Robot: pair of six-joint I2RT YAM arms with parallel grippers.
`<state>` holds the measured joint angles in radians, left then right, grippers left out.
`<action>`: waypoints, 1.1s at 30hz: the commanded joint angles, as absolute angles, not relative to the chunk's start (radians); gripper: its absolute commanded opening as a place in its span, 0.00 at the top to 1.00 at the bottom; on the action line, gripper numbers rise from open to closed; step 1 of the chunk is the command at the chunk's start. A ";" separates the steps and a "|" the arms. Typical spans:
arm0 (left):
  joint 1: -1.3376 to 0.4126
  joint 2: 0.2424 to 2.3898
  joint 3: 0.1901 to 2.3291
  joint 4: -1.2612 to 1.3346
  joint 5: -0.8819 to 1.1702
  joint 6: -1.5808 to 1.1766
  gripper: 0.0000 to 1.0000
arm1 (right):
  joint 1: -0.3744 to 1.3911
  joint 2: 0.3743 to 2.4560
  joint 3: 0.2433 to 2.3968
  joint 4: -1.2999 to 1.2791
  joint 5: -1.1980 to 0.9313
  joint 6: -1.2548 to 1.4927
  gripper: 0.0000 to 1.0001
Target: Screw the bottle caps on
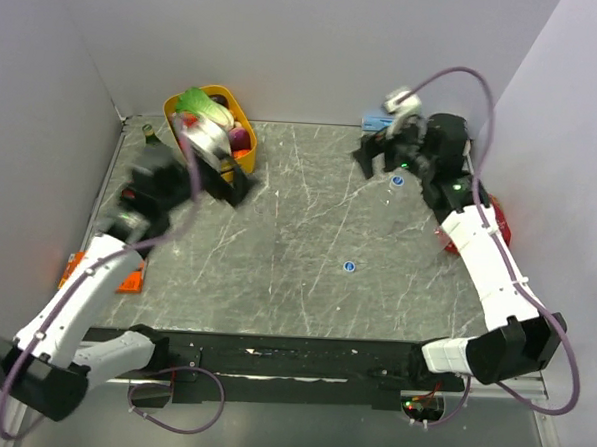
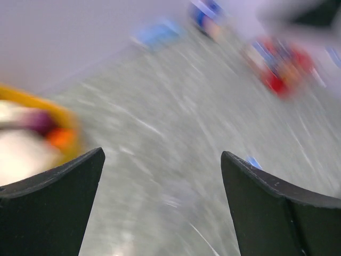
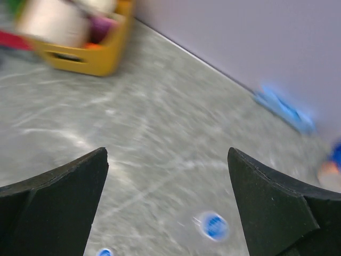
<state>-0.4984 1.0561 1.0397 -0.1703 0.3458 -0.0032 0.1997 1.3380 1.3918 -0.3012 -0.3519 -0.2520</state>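
A blue cap [image 1: 348,267] lies loose on the grey table [image 1: 277,242]; the right wrist view cuts it off at the bottom edge [image 3: 104,252]. A faint clear bottle [image 1: 394,203] stands just in front of my right gripper [image 1: 378,160]. From above, its top shows as a blue cap [image 3: 214,226] with a clear halo. My right gripper [image 3: 167,150] hangs open above the table, with nothing between its fingers. My left gripper [image 1: 233,180] is open beside the yellow basket and blurred by motion. In its own view, the left gripper [image 2: 162,152] holds nothing, and a small blue cap [image 2: 253,161] peeks past the right finger.
A yellow basket [image 1: 212,119] full of odds and ends stands at the back left, with a green bottle [image 1: 148,134] beside it. A red object [image 1: 499,222] lies at the right wall, an orange one [image 1: 130,277] at the left edge, and a blue item [image 1: 372,119] against the back wall.
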 commanded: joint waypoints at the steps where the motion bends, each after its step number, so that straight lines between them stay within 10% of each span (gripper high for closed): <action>1: -0.201 1.066 1.202 -0.271 0.365 -0.182 0.04 | 0.402 1.316 1.434 -0.331 -0.529 -0.346 0.01; 22: 0.049 0.805 0.923 -0.233 0.293 -0.362 0.04 | 0.744 1.703 1.552 -0.273 -0.491 -0.272 0.03; 33: 0.051 0.810 0.905 -0.221 0.365 -0.351 0.04 | 0.759 1.743 1.491 -0.210 -0.449 -0.270 0.35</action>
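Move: The last uncapped clear bottle stands about 27 cm left of the right hand, 9 cm nearer the base, its middle some 16 cm below. The just-capped bottle is 5 cm to this hand's right, level with it in reach and equally far below; the loose cap lies about 18 cm back, 5 cm left and 26 cm down. The yellow basket is 14 cm left of the uncapped bottle and 20 cm farther out. From the left hand the uncapped bottle is about 5 cm right, level in reach, 13 cm below. The uncapped bottle is what the right hand goes to: it sweeps about 26 cm left and draws back some 9 cm, sinking 13 cm mostly in the later part, turning counter-clockwise about 40 degrees and tipping down. Its wide-open fingers come either side of the bottle and start closing. The left hand clears off leftwards, fingers open, arcing up then down and swinging counter-clockwise. ##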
